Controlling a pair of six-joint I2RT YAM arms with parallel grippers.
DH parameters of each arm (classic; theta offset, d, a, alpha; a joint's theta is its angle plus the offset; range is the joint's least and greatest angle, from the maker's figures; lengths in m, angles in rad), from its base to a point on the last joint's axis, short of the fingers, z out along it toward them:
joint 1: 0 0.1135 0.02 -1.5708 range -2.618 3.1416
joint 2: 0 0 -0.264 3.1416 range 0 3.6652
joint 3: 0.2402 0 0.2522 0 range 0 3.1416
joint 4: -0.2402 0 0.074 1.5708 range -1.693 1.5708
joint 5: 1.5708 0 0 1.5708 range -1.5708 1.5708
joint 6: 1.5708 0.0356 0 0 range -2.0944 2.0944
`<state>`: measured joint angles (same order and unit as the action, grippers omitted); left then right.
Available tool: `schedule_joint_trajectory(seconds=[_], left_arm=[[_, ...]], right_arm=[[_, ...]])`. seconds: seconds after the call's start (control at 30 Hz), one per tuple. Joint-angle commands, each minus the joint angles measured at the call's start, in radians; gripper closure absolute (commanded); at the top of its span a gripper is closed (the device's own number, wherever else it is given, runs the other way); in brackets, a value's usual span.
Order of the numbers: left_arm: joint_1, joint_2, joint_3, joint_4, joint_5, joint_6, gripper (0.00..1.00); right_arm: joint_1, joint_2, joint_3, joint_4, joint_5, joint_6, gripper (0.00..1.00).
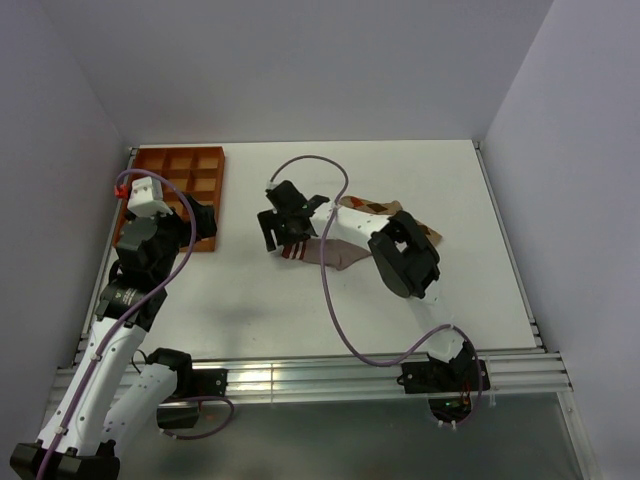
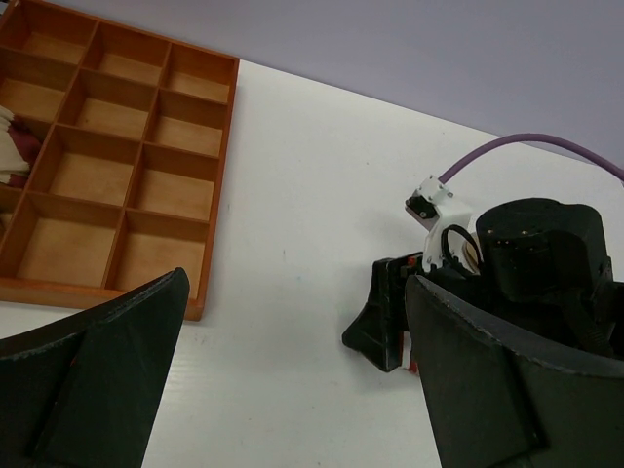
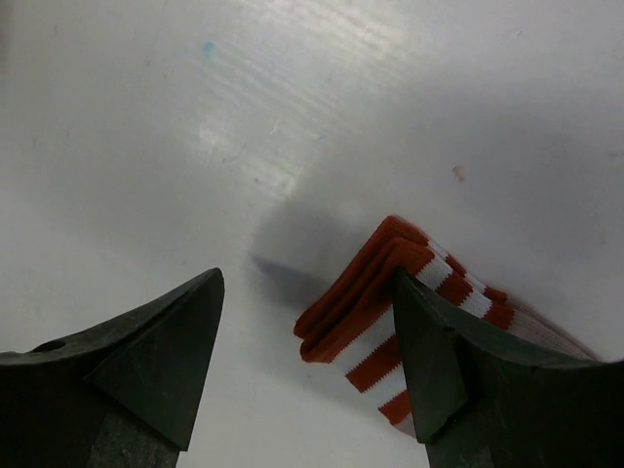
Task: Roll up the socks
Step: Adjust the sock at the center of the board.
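The socks lie mid-table. The grey-brown sock ends in a red-and-white striped cuff at its left. The tan argyle sock shows behind and to the right of the right arm. My right gripper hangs open over that cuff. In the right wrist view the folded cuff lies on the table between the jaws of the right gripper, against the right finger. My left gripper stands open and empty above bare table, to the left of the socks, by the tray's corner.
An orange-brown compartment tray sits at the back left; in the left wrist view one far-left cell of the tray holds some white and dark red fabric. White walls close off the back and sides. The right arm's purple cable loops over the table.
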<state>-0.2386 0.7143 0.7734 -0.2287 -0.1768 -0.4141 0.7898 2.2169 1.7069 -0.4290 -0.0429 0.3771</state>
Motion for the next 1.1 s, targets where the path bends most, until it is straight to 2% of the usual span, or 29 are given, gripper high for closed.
schedule_joint_trajectory(seconds=[0.0, 0.2, 0.37, 0.5, 0.6, 0.77, 0.87, 1.07], left_arm=[[0.005, -0.018, 0.0, 0.046, 0.017, -0.011, 0.0], [0.005, -0.016, 0.004, 0.046, 0.016, -0.008, 0.0], [0.005, -0.013, 0.003, 0.048, 0.025, -0.009, 0.0], [0.007, -0.007, 0.001, 0.052, 0.037, -0.011, 0.01], [0.007, -0.006, 0.001, 0.054, 0.039, -0.011, 0.0], [0.005, -0.006, 0.0, 0.052, 0.039, -0.012, 0.01], [0.005, -0.004, 0.001, 0.052, 0.04, -0.012, 0.01], [0.005, -0.003, 0.0, 0.049, 0.037, -0.011, 0.0]], right_arm=[[0.034, -0.059, -0.047, -0.16, -0.124, -0.065, 0.23], [0.135, -0.222, -0.2, -0.29, -0.191, -0.227, 0.22], [0.178, -0.382, -0.305, -0.33, -0.23, -0.268, 0.23], [0.16, -0.535, -0.332, -0.295, -0.101, -0.207, 0.22], [0.059, -0.602, -0.348, -0.232, -0.005, -0.13, 0.22], [-0.167, -0.527, -0.328, -0.191, 0.103, -0.05, 0.23], [-0.236, -0.476, -0.296, -0.153, 0.094, -0.032, 0.25], [-0.294, -0.35, -0.257, -0.128, 0.078, -0.003, 0.25]])
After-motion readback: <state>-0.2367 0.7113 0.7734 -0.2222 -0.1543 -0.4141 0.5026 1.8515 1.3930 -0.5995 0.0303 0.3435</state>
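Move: The striped cuff of the gray sock lies about 3 cm to the right of the right hand's point and 2 cm below it, level with it fore and aft, close under the right fingertip. The sock's heel is some 16 cm right and 5 cm back, its toe about 27 cm right and 1 cm back; the argyle sock's middle is roughly 28 cm right and 6 cm ahead. From the left hand the cuff lies about 5 cm ahead, 16 cm right and 27 cm below. Back towards the base, and slightly right, the right hand sweeps low over the board for nearly 20 cm, dragging the striped cuff with a fingertip and turning some 25 degrees counter-clockwise. It then rises clear of the cuff, arcs forward and right while turning back clockwise, and sinks towards the toe end, stopping short above the gray sock with fingers still open. ##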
